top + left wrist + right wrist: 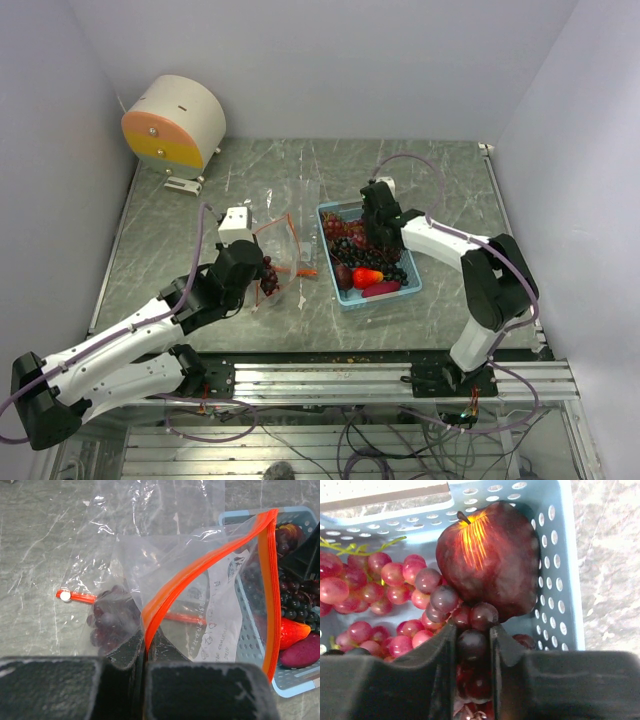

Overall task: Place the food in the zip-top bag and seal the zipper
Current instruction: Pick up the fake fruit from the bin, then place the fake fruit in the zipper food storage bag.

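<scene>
The clear zip-top bag (165,555) lies left of the tray, its mouth lifted and gaping toward the tray. My left gripper (146,647) is shut on the orange-red zipper (200,565) at the mouth's near edge. One dark grape cluster (112,622) shows through the plastic inside the bag. Over the tray's far corner, my right gripper (473,630) reaches down into the food, its fingers pressed on both sides of a dark red grape cluster (445,597). A dark red apple (490,555) lies just beyond that cluster. In the top view the left gripper (265,272) is at the bag and the right gripper (375,225) is in the tray.
The light blue perforated tray (330,255) holds more grape clusters, a bright red fruit (295,630) and a purple one (300,652). A white and orange drum (175,122) stands at the back left. White walls enclose the table on three sides.
</scene>
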Robot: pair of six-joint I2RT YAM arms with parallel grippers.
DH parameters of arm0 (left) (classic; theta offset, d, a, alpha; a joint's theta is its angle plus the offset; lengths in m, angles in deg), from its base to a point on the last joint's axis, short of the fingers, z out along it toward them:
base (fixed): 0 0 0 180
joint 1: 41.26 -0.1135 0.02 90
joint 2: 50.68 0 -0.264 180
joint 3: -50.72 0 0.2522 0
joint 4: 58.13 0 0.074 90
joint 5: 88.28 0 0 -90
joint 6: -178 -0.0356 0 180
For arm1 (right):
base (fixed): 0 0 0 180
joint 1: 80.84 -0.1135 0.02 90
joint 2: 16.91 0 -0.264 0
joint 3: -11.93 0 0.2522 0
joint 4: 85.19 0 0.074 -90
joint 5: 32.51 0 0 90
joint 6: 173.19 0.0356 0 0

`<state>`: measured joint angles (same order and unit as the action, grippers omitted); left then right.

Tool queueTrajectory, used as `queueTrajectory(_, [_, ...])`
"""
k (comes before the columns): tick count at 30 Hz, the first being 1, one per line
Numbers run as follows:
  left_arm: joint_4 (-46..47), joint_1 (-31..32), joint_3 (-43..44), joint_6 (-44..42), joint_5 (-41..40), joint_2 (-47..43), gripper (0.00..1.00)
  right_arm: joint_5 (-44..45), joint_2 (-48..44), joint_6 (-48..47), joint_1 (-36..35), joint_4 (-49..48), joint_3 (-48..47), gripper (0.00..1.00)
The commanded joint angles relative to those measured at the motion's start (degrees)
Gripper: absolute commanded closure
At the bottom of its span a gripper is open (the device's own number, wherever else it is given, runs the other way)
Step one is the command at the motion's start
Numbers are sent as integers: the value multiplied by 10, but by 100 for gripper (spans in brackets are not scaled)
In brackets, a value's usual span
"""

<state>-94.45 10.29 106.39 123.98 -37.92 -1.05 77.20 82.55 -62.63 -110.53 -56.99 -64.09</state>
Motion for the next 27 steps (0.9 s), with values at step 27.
queueTrajectory(27, [48, 1, -21, 21, -1, 28, 93, -482, -375, 69, -26, -135, 34, 100])
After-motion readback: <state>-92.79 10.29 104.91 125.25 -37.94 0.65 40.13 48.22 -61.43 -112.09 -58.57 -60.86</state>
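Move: Right between the right hand's half-open fingers sits the dark red grape bunch, its middle about 2 cm back and 2 cm lower. From that hand the peach lies some 6 cm ahead and 1 cm right, the light red grapes about 6 cm left and 3 cm ahead, the black grapes roughly 8 cm back. The open bag mouth is around 20 cm left and 10 cm back. From the left hand the dark red bunch lies about 26 cm right, 12 cm ahead and 15 cm below. Closing its fingers on the dark red grapes, the right hand pinches them and lifts them some 20 cm out of the bin, soon also drawing back about 10 cm and then swinging left some 8 cm towards the bag. On the way the wrist rolls its left side up about 35 degrees and turns counter-clockwise some 30. The left hand keeps its pinch on the bag edge, sinking a centimetre or so. ##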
